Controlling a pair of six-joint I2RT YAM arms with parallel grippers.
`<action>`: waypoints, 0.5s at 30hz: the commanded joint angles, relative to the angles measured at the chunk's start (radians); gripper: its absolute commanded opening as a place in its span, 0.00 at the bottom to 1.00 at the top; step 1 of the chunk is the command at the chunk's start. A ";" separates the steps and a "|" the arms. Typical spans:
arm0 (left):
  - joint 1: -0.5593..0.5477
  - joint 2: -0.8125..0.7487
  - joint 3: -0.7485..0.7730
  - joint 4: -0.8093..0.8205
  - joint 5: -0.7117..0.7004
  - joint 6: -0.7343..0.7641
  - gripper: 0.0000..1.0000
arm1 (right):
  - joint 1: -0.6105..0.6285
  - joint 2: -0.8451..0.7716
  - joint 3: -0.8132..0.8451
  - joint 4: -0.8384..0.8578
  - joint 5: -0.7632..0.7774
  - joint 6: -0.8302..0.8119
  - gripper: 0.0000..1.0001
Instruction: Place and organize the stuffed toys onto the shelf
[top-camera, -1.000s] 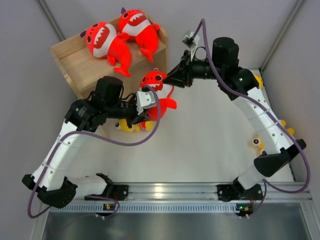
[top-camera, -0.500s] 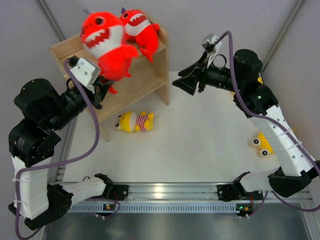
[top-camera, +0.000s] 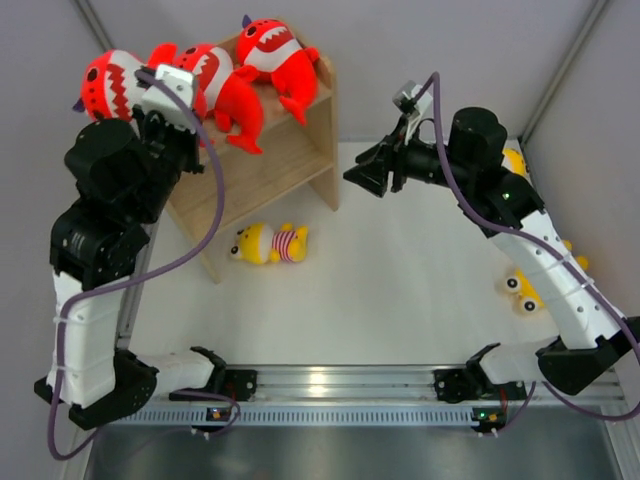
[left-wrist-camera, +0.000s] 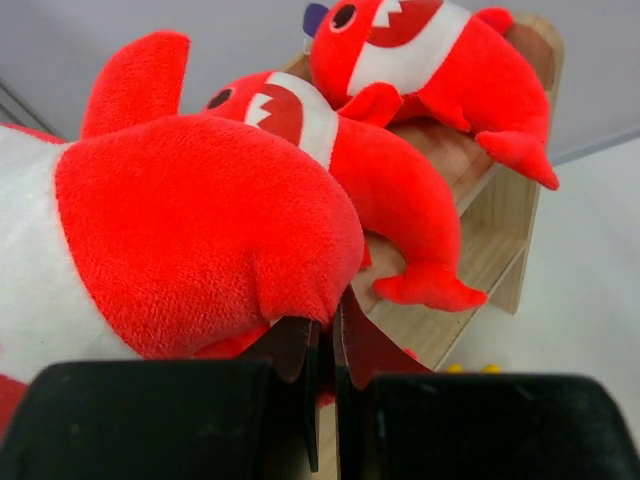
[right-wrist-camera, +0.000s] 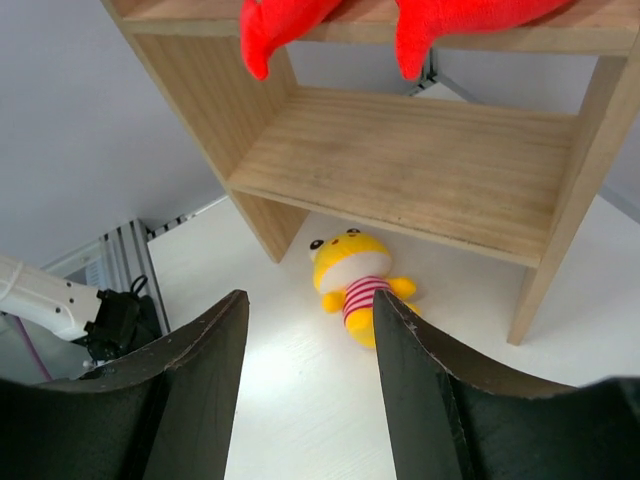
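My left gripper (left-wrist-camera: 325, 318) is shut on a flap of a red shark (top-camera: 110, 85), which it holds up by the left end of the shelf (top-camera: 290, 165). This shark fills the left part of the left wrist view (left-wrist-camera: 200, 230). Two more red sharks (top-camera: 222, 85) (top-camera: 275, 55) lie on the shelf's top tier. A yellow striped doll (top-camera: 270, 243) lies on the table in front of the shelf. My right gripper (top-camera: 365, 175) hovers to the right of the shelf, open, nothing between its fingers; the right wrist view looks past them at the doll (right-wrist-camera: 355, 285) and the bare lower tier (right-wrist-camera: 420, 170).
A second yellow doll (top-camera: 525, 290) lies by the table's right edge, under the right arm. A third yellow doll (top-camera: 512, 160) peeks out behind the right arm's elbow. Grey walls stand close behind the shelf and along both sides.
A second ago both grippers met at the shark in front of the shelf. The right one let go and drew back; the left arm carried the shark up and left, level with the top tier.
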 joint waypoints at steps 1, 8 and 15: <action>0.004 0.067 0.027 0.064 -0.004 0.077 0.00 | 0.012 -0.045 -0.019 0.012 0.005 -0.016 0.53; 0.003 0.094 0.058 0.015 0.031 0.247 0.00 | 0.012 -0.072 -0.056 0.015 0.002 -0.024 0.53; 0.004 0.090 -0.001 -0.154 0.129 0.253 0.00 | 0.012 -0.052 -0.059 0.041 -0.003 0.011 0.52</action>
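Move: The left hand pinches a red shark toy near its tail, the body lying off to the left. The free left end of the shelf's upper board is about 14 cm ahead of this hand, 6 cm left and 16 cm below; the middle shark lies some 17 cm ahead, 4 cm right and 13 cm down, the right-hand shark about 26 cm ahead, 13 cm right and equally low. From the idle right hand, that free end is roughly 40 cm left, 15 cm ahead and 5 cm lower. The left hand lowers the pinched shark towards the upper board, sinking about 5 cm in all while it first reaches forward a little over 4 cm and drifts 2–3 cm right, bringing the toy in beside and partly over the middle shark. Its left side rolls up by some 15 to 20 degrees along the way, and near the end the hand eases back about 1 cm while still sinking, the fingers keeping their shut hold. ##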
